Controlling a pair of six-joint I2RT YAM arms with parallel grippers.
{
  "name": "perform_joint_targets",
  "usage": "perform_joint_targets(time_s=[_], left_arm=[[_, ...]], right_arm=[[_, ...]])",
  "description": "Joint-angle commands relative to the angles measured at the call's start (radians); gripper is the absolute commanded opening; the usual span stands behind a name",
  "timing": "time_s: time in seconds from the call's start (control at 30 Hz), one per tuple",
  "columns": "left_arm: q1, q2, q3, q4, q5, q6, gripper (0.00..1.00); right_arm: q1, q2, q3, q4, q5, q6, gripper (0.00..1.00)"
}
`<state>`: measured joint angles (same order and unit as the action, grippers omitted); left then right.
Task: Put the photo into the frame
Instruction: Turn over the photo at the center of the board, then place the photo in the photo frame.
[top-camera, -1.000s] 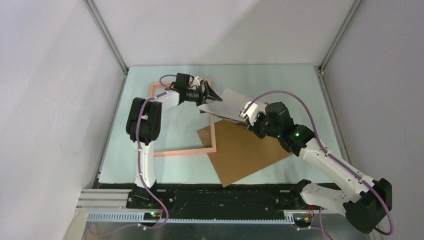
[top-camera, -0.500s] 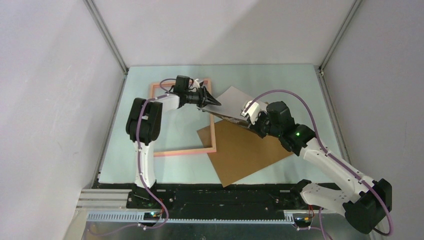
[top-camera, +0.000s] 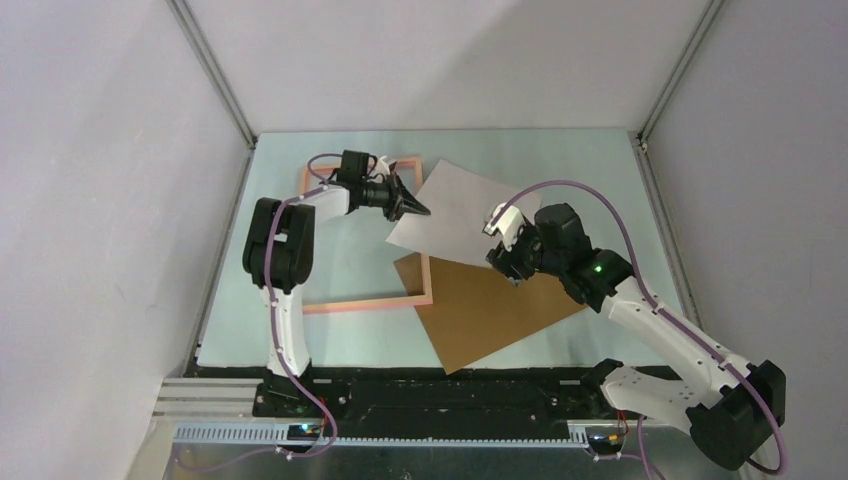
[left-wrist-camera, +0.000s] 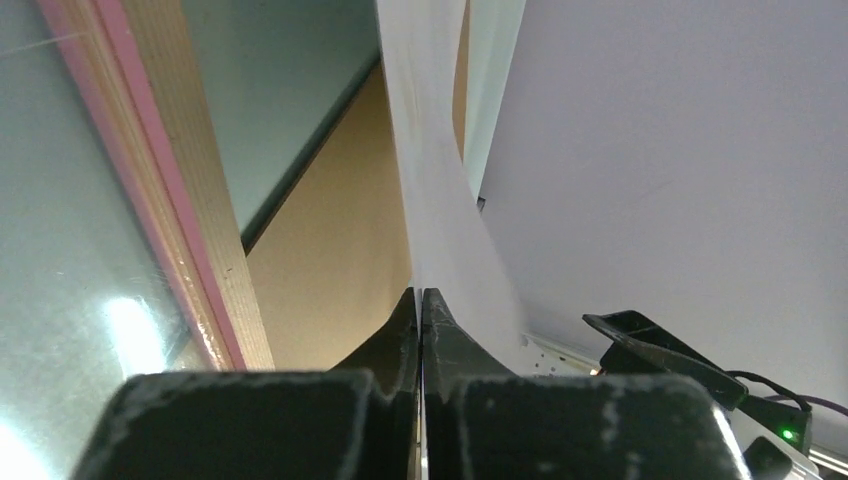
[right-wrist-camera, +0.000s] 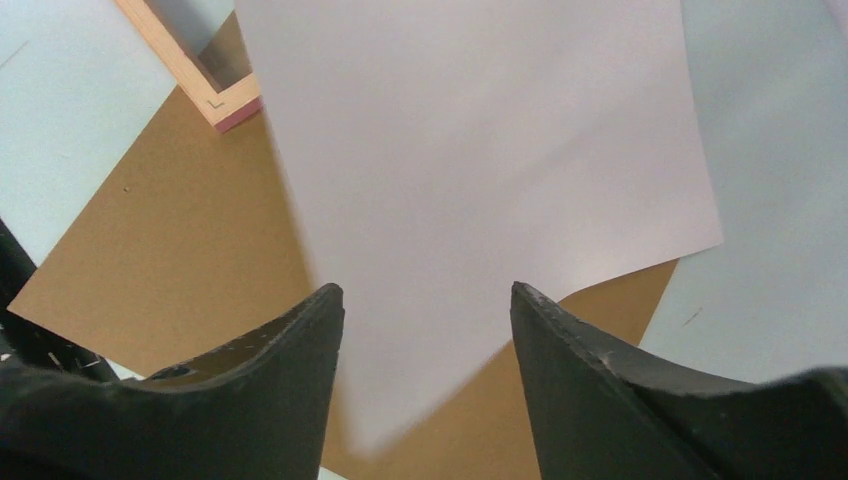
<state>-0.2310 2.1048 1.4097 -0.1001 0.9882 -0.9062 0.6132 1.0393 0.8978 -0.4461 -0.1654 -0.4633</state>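
Note:
The photo (top-camera: 455, 215) shows only its plain white back and hangs tilted above the table's middle. My left gripper (top-camera: 420, 210) is shut on the sheet's left edge, and the left wrist view shows the photo (left-wrist-camera: 430, 200) pinched between the closed fingertips (left-wrist-camera: 421, 295). My right gripper (top-camera: 497, 245) stands open at the photo's near right corner. In the right wrist view the photo (right-wrist-camera: 480, 150) hangs ahead of the spread gripper (right-wrist-camera: 428, 295), untouched. The salmon-pink frame (top-camera: 370, 300) lies flat on the left, its right rail partly under the photo.
A brown backing board (top-camera: 490, 305) lies flat on the table right of the frame, under the photo's near corner and my right gripper. Grey enclosure walls stand close on three sides. The frame's corner (right-wrist-camera: 225, 100) sits on the board.
My left gripper closed on the photo's left edge. My right gripper let go of the photo and opened. The sheet swung up and now faces the camera more fully.

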Motion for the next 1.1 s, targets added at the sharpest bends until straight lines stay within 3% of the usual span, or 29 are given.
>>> perform_joint_targets(time_s=[0.0,0.2,0.43,0.57,0.87,1.07], left_arm=[[0.001,-0.072,0.012,-0.033,-0.018,0.066,0.00],[0.015,-0.103,0.007,-0.070,-0.053,0.128,0.00],[0.052,-0.195,-0.028,-0.086,-0.079,0.215,0.00],[0.096,-0.333,-0.115,-0.084,-0.129,0.288,0.00],[0.321,-0.622,-0.429,-0.050,-0.206,0.370,0.00],[0.496,-0.668,-0.525,-0.056,-0.229,0.437,0.00]], right_arm=[[-0.006,-0.026,0.008,-0.015,-0.039,0.017,0.70],[-0.023,-0.052,0.009,-0.048,-0.082,0.023,0.88],[-0.058,-0.061,0.008,0.006,-0.024,0.044,0.91],[-0.064,-0.037,0.007,0.024,-0.013,0.044,0.90],[-0.071,0.022,-0.016,0.065,-0.042,0.067,0.89],[-0.067,0.081,-0.016,0.110,-0.063,0.068,0.88]])
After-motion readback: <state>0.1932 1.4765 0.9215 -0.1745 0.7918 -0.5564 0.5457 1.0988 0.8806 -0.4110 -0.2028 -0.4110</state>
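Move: The left hand already pinches the white-backed photo near its left edge; the empty part of the wooden frame it is carried to has its centre about 13 cm to this hand's left, 3 cm back and 10 cm below. The photo's middle is roughly 8 cm to its right and 1 cm ahead; the brown board's lies 13 cm right and 13 cm back. From the right hand, the frame's centre is some 28 cm left and 12 cm ahead. Leftward, slowly at first and then sweeping, the left hand draws the pinched photo about 18 cm across over the frame, rising some 6 cm on the way and easing back towards its base near the end. The wrist swings about 20 degrees counter-clockwise and also rolls, fingers kept shut on the edge. The right hand, already partly open, spreads wider and nearly stays put over the brown board. ##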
